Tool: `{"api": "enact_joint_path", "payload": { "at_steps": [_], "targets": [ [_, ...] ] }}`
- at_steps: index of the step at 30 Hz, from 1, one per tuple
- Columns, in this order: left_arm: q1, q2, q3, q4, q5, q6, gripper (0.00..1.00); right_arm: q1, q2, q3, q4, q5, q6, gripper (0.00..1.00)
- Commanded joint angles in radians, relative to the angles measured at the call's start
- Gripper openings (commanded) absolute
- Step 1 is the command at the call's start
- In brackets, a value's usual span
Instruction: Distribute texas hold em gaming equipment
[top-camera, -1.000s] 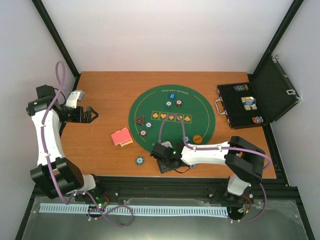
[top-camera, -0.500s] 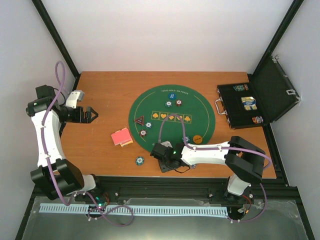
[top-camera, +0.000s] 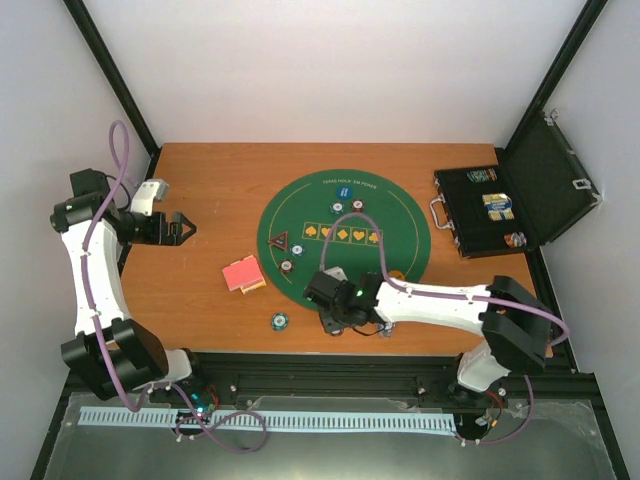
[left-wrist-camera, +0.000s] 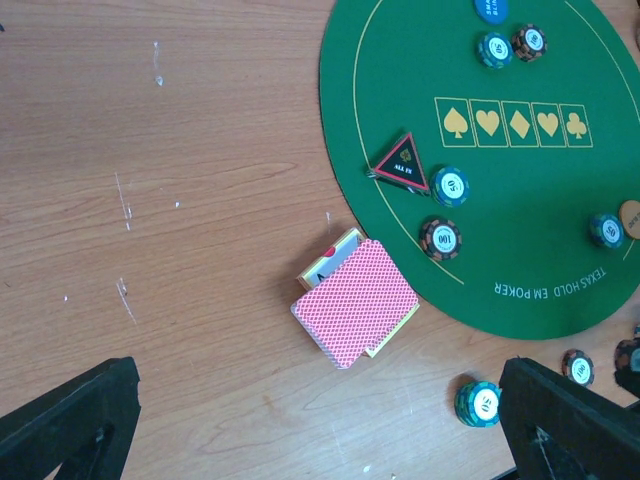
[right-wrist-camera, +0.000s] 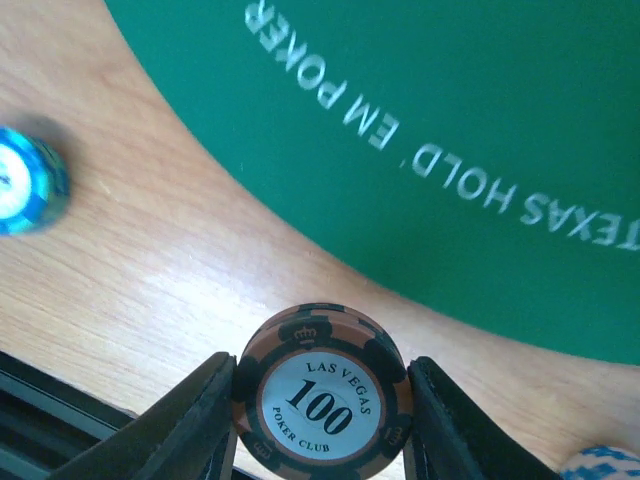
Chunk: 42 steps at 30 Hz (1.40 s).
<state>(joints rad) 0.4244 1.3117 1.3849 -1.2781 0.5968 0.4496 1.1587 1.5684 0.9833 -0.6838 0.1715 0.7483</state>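
My right gripper (top-camera: 337, 312) (right-wrist-camera: 322, 400) is shut on a brown-and-black "100" poker chip (right-wrist-camera: 322, 392), held over the wood just off the near edge of the green felt mat (top-camera: 400, 250) (right-wrist-camera: 450, 100). A teal chip (top-camera: 281, 321) (left-wrist-camera: 478, 402) (right-wrist-camera: 20, 195) lies on the wood to its left. The pink-backed card deck (top-camera: 242, 273) (left-wrist-camera: 355, 300) lies left of the mat. On the mat are a black triangular marker (top-camera: 281, 240) (left-wrist-camera: 402, 165), a blue button (top-camera: 343, 191), an orange button (top-camera: 397, 278) and several chips (left-wrist-camera: 451, 186). My left gripper (top-camera: 185, 228) (left-wrist-camera: 320, 440) is open and empty, far left.
The black hinged case (top-camera: 500, 205) stands open at the right of the table with items inside. Two more chips (left-wrist-camera: 578, 367) lie on the wood by my right gripper. Side walls and black frame posts flank the table.
My right gripper has moved up from the table, with only a slight shift sideways. The left arm has not moved.
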Motion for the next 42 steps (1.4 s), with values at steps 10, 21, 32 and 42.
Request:
{"api": "enact_joint_path", "payload": {
  "at_steps": [10, 21, 32, 42],
  "targets": [
    [0.0, -0.005, 0.045, -0.019, 0.026, 0.014, 1.0, -0.347, -0.168, 0.032, -0.086, 0.049, -0.179, 0.36],
    [0.0, -0.006, 0.056, -0.02, 0.012, 0.018, 1.0, -0.625, 0.007, 0.079, 0.014, -0.028, -0.318, 0.37],
    [0.0, 0.009, 0.072, -0.018, 0.01, 0.014, 1.0, -0.661, 0.191, 0.179, 0.036, -0.059, -0.364, 0.36],
    [0.001, 0.011, 0.072, -0.018, 0.009, 0.014, 1.0, -0.677, 0.241, 0.16, 0.061, -0.071, -0.368, 0.36]
  ]
}}
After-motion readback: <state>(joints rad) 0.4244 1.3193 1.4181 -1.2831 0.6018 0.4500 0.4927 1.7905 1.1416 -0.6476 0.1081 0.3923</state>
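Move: The right hand holds the black 100 chip; the open felt it is taken to lies about 18 cm ahead, 13 cm right and 5 cm below. At similar depth, the nearby blue chip is 11 cm ahead and 10 cm right of the hand, the orange button 11 cm ahead and 16 cm right. The black stack is 2 cm back, straight below. From the left hand that felt spot is roughly 45 cm right, 4 cm ahead and 24 cm down. The right hand, still pinching the 100 chip, rises, arcs 22 cm forward-right to the open felt, then sinks. ##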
